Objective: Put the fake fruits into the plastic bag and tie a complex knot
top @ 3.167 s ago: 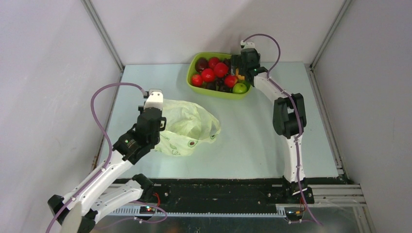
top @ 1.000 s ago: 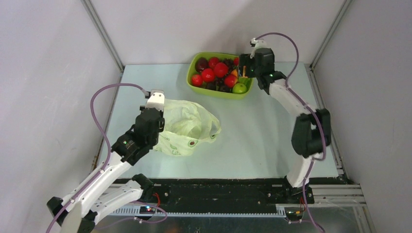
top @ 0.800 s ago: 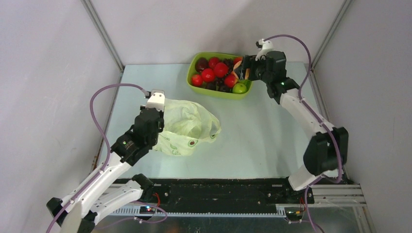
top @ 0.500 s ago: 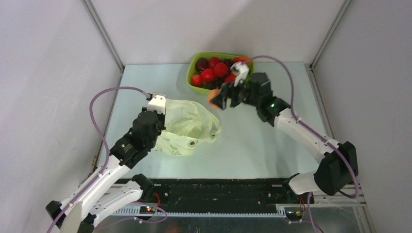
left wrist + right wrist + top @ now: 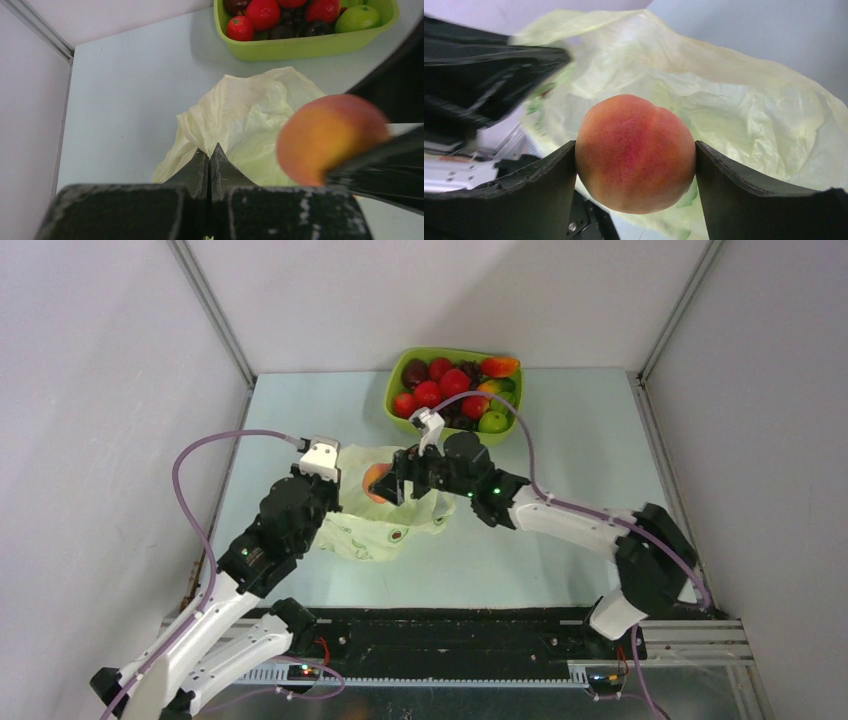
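The pale yellow-green plastic bag (image 5: 392,528) lies crumpled left of the table's middle. My left gripper (image 5: 332,480) is shut on a fold of its near-left edge (image 5: 210,148) and holds that edge up. My right gripper (image 5: 388,485) hangs over the bag, shut on an orange-pink peach (image 5: 376,483) that fills the gap between its fingers (image 5: 635,152). In the left wrist view the peach (image 5: 330,137) hovers just right of the pinched fold. The other fake fruits, red apples (image 5: 430,393) and a green apple (image 5: 492,421) among them, lie in the tray. No knot shows.
The lime-green tray (image 5: 389,400) stands at the back of the table, behind the bag. An orange-red fruit (image 5: 500,366) lies at its far right corner. The right arm stretches high across the table from the right. Grey walls close in both sides.
My right arm has swung from the tray forward and left to over the bag, carrying the peach. The left gripper still pinches the bag's edge and has hardly moved.
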{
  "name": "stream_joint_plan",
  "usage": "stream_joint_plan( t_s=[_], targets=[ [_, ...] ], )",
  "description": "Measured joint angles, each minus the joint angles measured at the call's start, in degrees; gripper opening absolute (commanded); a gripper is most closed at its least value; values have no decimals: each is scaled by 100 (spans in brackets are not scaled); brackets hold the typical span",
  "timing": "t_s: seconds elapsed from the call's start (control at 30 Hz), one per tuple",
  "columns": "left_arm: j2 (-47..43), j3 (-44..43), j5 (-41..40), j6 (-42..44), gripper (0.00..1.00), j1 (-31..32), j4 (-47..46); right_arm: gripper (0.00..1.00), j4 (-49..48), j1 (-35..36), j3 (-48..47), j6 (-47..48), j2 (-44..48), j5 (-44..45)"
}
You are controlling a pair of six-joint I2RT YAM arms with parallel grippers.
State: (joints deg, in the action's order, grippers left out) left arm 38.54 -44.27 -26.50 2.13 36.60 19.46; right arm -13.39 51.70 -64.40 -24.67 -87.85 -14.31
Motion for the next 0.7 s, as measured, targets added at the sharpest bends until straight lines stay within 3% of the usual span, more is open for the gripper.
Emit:
stream_joint_plan(
  t_s=[0.23,0.7],
  targets=[
    [-9,4,98,87,0,0,-52,48,-555,63,-214,-269,-1329,-15],
    [4,39,334,138,0,0,-133,52,-590,507,-1019,-24,-2780,302]
  ],
)
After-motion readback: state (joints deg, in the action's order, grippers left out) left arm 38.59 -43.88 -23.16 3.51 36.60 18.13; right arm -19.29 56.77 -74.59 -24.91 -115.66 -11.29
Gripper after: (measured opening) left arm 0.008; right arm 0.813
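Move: I have the peach in my right hand, and the bag's open middle is about 13 cm below that hand, 3 cm to its left and 2 cm back. My left fingertips pinch the rim about 8 cm to the left of my right hand, neither ahead nor back and about as high. The fruit basket stands 27 cm ahead, 16 cm right and some 19 cm lower. From my left hand, the bag's middle lies about 5 cm right, 2 cm back and 13 cm down. I plunge my right hand with the peach down into the open bag, about 14 cm. It also carries some 8 cm left, in under my left fingers, and the wrist tips only slightly, by some 10 degrees. My right fingers keep their grip on the peach, while my left hand goes on pinching the rim and holds the mouth up almost without moving. ##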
